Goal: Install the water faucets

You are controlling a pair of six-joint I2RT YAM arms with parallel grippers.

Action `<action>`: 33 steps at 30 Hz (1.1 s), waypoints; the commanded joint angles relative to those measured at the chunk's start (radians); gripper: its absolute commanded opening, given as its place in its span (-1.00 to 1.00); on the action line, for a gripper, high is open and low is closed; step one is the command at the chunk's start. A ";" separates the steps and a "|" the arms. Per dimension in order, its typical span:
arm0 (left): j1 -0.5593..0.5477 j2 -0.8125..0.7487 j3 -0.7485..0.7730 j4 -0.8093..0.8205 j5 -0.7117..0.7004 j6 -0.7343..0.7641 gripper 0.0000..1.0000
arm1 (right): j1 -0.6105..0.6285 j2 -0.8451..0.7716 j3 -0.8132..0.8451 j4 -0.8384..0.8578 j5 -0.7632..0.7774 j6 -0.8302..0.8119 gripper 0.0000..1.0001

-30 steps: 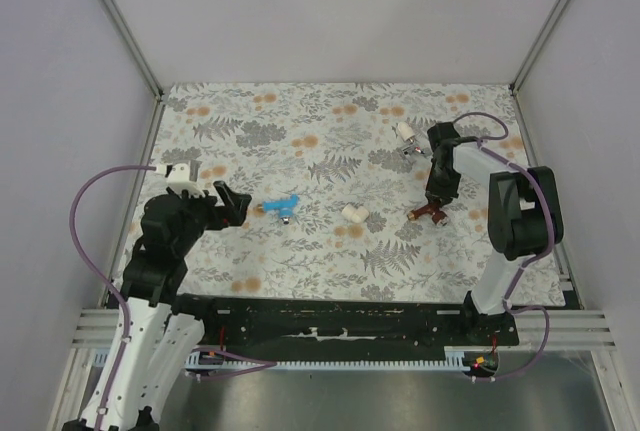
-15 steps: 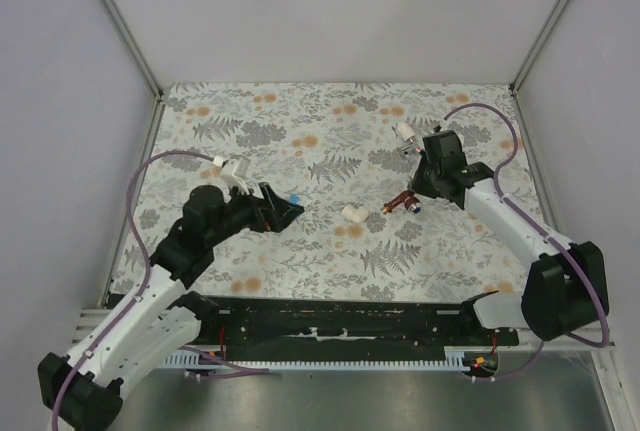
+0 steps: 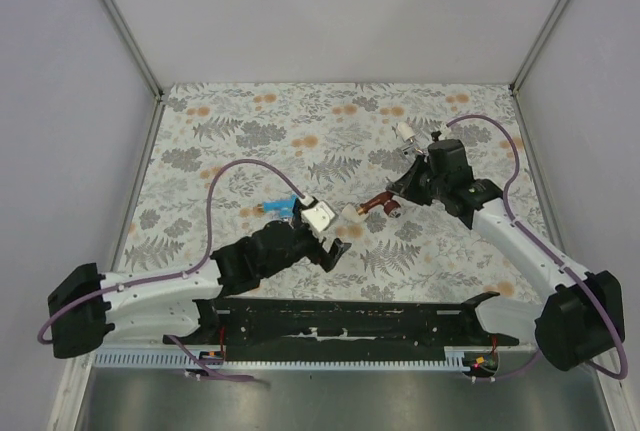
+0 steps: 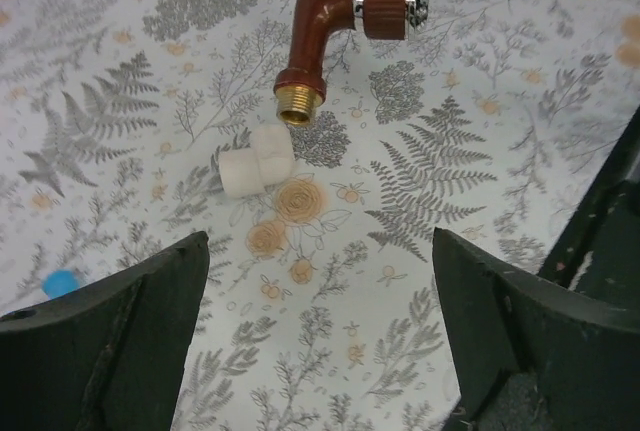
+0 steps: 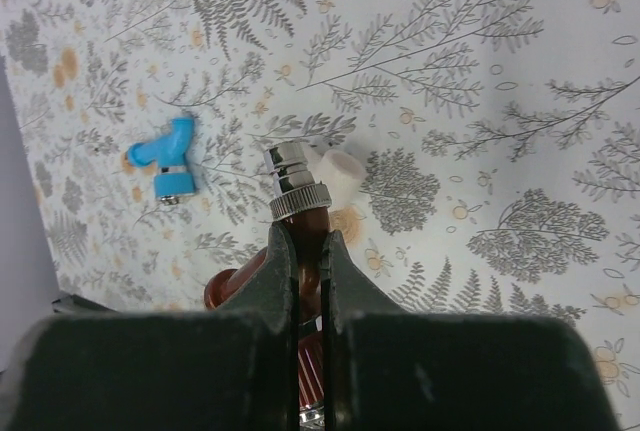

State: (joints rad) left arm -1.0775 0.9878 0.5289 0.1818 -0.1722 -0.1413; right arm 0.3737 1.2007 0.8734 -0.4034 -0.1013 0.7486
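Note:
My right gripper is shut on the reddish-brown copper faucet, gripping its body. The brass threaded stem points toward the small white pipe fitting and ends just short of it. My left gripper is open and high over the cloth on the near side of the fitting, with nothing between its fingers. The blue faucet lies left of centre. A white-silver faucet lies at the back right.
The table is covered by a floral cloth and enclosed by grey walls with metal posts. The left arm stretches along the near edge, its purple cable looping over the cloth. A black rail runs along the front.
The right gripper closed on the copper faucet and carried it left to the white fitting. The left arm swung from the left side to the centre, near the fitting, still open.

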 commanded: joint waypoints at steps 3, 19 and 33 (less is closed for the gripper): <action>-0.090 0.138 -0.040 0.361 -0.233 0.486 0.88 | 0.007 -0.061 0.003 0.057 -0.103 0.063 -1.00; -0.147 0.422 0.037 0.674 -0.302 0.810 0.61 | 0.010 -0.096 0.009 0.041 -0.147 0.081 -1.00; -0.157 0.554 0.088 0.768 -0.340 0.913 -0.80 | 0.013 -0.118 0.015 0.025 -0.173 0.090 -1.00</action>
State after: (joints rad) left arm -1.2263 1.5299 0.5892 0.8589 -0.4870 0.7322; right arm 0.3824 1.1217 0.8734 -0.3969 -0.2409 0.8200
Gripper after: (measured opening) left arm 0.305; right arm 0.040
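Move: The brown faucet, held aloft in the right hand, lies with its middle about 9 cm ahead of the left hand, 11 cm to its right and 4 cm lower; its brass end, which the left fingers go for, is nearer, some 7 cm ahead, 8 right and 5 down. The white faucet lies on the table about 10 cm ahead, 6 right and 15 below, the blue one 10 ahead, 15 left and 15 below. From the right hand, the brown faucet's middle sits roughly 2 cm back, 3 left and 2 lower. The left hand reaches right and forward, about 6 cm and 5 cm, dipping slightly at first, while it rolls some 50 degrees about its own pointing line, clockwise as seen from behind it, and brings its fingers to either side of the faucet's brass end; they narrow gradually, then close quickly onto the collar there. The right hand keeps its shut grip just behind the chrome end and carries the brown faucet up a little over 3 cm, easing back and left towards the left hand and tilting its left side up slightly. ##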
